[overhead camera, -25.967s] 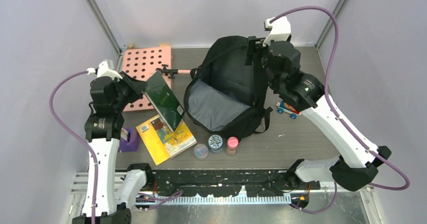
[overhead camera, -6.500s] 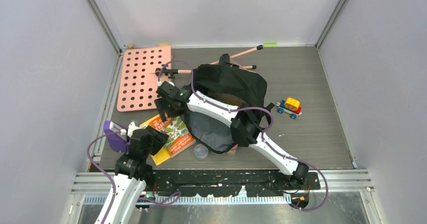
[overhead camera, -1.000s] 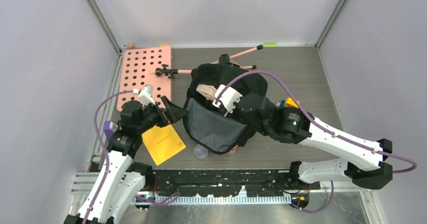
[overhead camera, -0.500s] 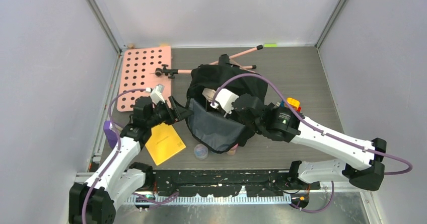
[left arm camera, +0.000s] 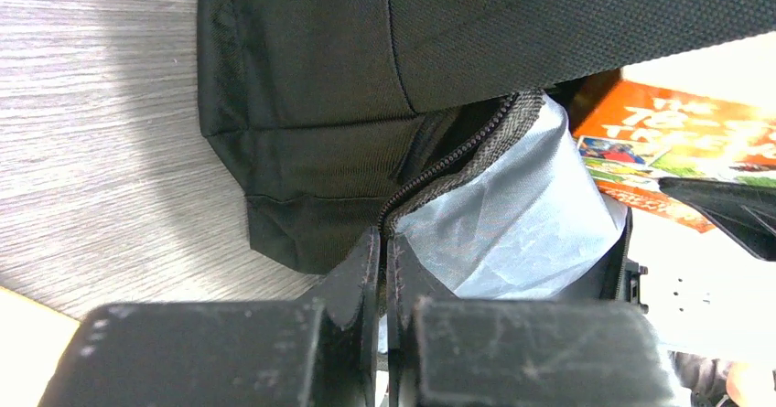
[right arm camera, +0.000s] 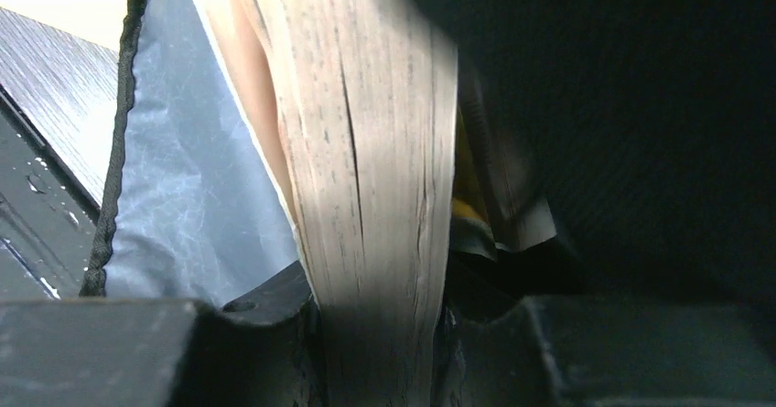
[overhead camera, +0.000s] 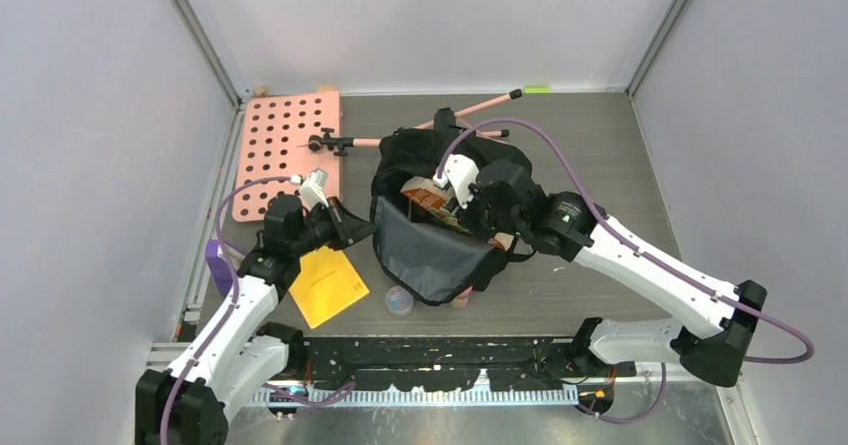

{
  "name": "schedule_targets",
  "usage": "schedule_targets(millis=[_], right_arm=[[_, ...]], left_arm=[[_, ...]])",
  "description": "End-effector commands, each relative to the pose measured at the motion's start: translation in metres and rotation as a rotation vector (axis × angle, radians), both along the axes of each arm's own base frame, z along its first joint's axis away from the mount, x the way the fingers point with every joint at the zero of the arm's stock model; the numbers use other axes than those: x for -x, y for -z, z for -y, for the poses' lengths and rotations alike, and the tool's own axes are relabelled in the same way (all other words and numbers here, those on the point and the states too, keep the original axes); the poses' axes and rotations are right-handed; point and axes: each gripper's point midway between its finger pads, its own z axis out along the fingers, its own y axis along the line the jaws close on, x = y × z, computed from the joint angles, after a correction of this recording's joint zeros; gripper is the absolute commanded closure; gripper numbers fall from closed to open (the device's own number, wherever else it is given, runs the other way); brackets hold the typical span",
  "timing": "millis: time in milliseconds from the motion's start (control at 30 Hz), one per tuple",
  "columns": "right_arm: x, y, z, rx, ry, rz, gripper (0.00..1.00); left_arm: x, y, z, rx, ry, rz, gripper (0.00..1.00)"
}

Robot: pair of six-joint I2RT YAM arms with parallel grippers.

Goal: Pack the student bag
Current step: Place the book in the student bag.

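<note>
The student bag [overhead camera: 442, 157] lies in the middle of the table, mouth open, grey lining [overhead camera: 430, 255] showing. My left gripper [overhead camera: 366, 230] is at the bag's left rim, shut on the zipper edge [left arm camera: 458, 151], which runs in between its fingertips [left arm camera: 373, 251]. In the left wrist view the left gripper [left arm camera: 382, 244] pinches black fabric and grey lining [left arm camera: 512, 233]. My right gripper [overhead camera: 478, 217] reaches into the bag's mouth, shut on a thick book [overhead camera: 427, 198] with an orange cover. The book's page block [right arm camera: 375, 197] fills the right gripper [right arm camera: 380, 334], with lining [right arm camera: 192, 197] to its left.
A yellow book [overhead camera: 325, 283] lies on the table left of the bag, a purple object [overhead camera: 217, 265] further left. A pink pegboard [overhead camera: 285, 150] and a pink stand [overhead camera: 470, 110] lie behind. A small clear jar [overhead camera: 399, 302] sits by the bag's front.
My left gripper has closed on the bag's left rim. The right arm has shifted toward the back right, and the book in it now shows its orange cover in the bag's mouth.
</note>
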Motion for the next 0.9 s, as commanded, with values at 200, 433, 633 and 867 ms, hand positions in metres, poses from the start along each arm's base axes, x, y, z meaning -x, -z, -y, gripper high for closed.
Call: schedule_targets(millis=[200,433,633,867], right_arm=[[-0.049,0.011,-0.003,0.049,0.132,0.104,1.0],[-0.082,-0.01,0.024,0.154,0.291,0.287,1.0],[-0.087,-0.039,0.037,0.151,0.341,0.393,1.0],[-0.058,-0.029,0.011,0.082,0.168,0.24,1.0]], left_arm=[[0.006,0.001,-0.006,-0.043,-0.008,0.027,1.0],[0.008,0.003,-0.01,-0.064,-0.019,0.026,1.0],[0.01,0.006,-0.012,-0.076,-0.023,0.022,1.0],[0.012,0.006,-0.013,-0.076,-0.025,0.023,1.0]])
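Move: The right hand already grips the book. The bag's open mouth, where it is being taken, lies about 4 cm ahead of that hand, 5 cm to its left and some 8 cm below. The clear tub stands about 15 cm back and 14 cm left of the right hand, on the table. From the left hand, shut on the bag's rim, the mouth's middle is roughly 13 cm right and 4 cm ahead, slightly lower; the yellow folder lies about 12 cm back, 10 cm left, well below. Still pinching the book, the right hand lowers it about 4 cm into the bag's mouth, then pushes it forward some 7 cm and slightly right while rising again by about 2.5 cm, the wrist turning clockwise, tipping up and rolling left side down, 20-odd degrees in all. The left fingers stay shut on the rim and hold it, drifting a centimetre or so leftward. ##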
